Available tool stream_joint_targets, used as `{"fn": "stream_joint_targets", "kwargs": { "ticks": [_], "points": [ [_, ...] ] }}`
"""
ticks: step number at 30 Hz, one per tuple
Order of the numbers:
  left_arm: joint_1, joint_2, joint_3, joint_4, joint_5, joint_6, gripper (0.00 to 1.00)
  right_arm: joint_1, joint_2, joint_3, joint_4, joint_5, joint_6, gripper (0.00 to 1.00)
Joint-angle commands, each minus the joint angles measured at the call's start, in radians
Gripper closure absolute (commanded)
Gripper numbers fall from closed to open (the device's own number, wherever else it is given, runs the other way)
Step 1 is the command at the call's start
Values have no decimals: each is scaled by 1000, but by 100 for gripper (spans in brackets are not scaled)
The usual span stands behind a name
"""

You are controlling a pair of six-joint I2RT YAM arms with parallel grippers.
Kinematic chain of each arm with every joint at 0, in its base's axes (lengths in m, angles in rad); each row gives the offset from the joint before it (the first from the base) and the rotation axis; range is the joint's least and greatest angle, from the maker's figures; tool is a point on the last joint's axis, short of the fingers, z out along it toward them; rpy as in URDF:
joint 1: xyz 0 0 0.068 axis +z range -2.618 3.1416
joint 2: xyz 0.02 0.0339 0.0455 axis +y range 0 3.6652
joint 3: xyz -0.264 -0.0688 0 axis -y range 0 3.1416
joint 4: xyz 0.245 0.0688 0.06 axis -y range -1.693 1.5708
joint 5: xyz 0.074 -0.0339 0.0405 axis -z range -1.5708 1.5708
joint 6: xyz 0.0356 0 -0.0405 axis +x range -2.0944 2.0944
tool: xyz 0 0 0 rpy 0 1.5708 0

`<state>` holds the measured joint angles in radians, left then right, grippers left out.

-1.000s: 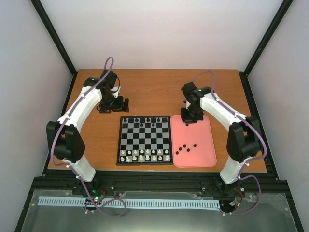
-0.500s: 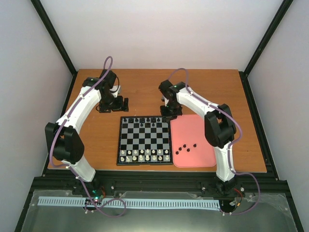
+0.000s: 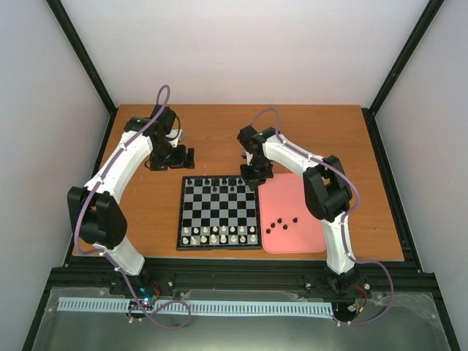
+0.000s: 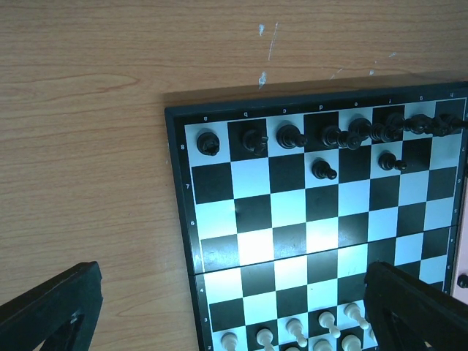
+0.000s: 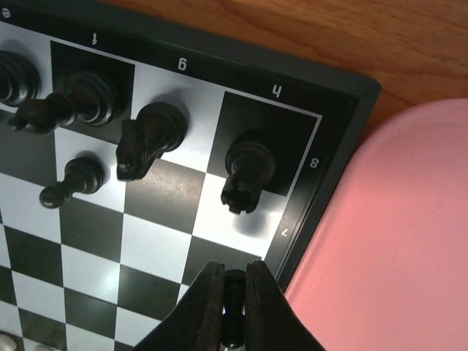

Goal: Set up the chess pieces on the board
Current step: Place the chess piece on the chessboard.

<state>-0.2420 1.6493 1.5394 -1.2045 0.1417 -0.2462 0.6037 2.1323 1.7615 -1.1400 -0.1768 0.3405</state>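
Note:
The board (image 3: 219, 212) lies mid-table, with black chess pieces (image 3: 219, 181) along its far row and white pieces along its near rows. My right gripper (image 5: 234, 276) hangs over the board's far right corner (image 3: 252, 178), shut on a small black pawn (image 5: 234, 296) above the seventh row at the right edge. Just ahead of it stand a black rook (image 5: 247, 172), a knight (image 5: 150, 139) and a pawn (image 5: 73, 179). My left gripper (image 3: 174, 157) is open, its fingers (image 4: 51, 311) wide apart above the board's left part (image 4: 256, 241), holding nothing.
A pink tray (image 3: 300, 197) lies right of the board with several loose black pieces (image 3: 281, 221) on it; its rim (image 5: 395, 219) sits close beside my right fingers. White pieces (image 4: 322, 329) fill the board's near rows. Bare wooden table (image 4: 88, 146) lies left of the board.
My right arm has swung left from over the pink tray to the board's far right corner, still shut on the pawn. The left arm has not moved.

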Motion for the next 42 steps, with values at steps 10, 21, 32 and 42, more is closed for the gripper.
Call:
{"fn": "stream_joint_targets", "kwargs": {
  "ticks": [10, 21, 32, 42],
  "points": [
    [6, -19, 2, 5, 7, 7, 0, 14, 73, 57, 28, -4, 0, 92],
    [6, -17, -4, 7, 10, 8, 0, 16, 95, 72, 14, -4, -11, 90],
    [6, -15, -5, 10, 12, 8, 0, 19, 89, 60, 12, -4, -17, 75],
    [7, -16, -2, 5, 12, 10, 0, 25, -9, 59, -31, 17, -26, 55]
  ]
}}
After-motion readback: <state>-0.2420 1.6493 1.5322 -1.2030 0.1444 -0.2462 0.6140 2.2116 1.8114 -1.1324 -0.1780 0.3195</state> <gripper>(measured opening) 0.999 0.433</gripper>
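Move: The right hand, already pinching a black pawn, has its goal, the h7 square, about 1 cm ahead, 1 cm left and 4 cm below. The h8 rook stands some 4 cm ahead and 1 cm left, the g8 knight about 4 cm ahead and 4 cm left, and the f7 pawn 1 cm ahead and 7 cm left, all roughly 3 cm down. From the idle left hand, h7 is about 1 cm ahead, 19 cm right and 15 cm below. Down by about 2 cm, easing some 1 cm forward and 1 cm left as it goes, the right hand sets its pawn on h7, just on the near side of the rook, with the wrist nearly unturned. Holding low there, it opens the fingers to a bit under half and lets go of the pawn, staying around it. ##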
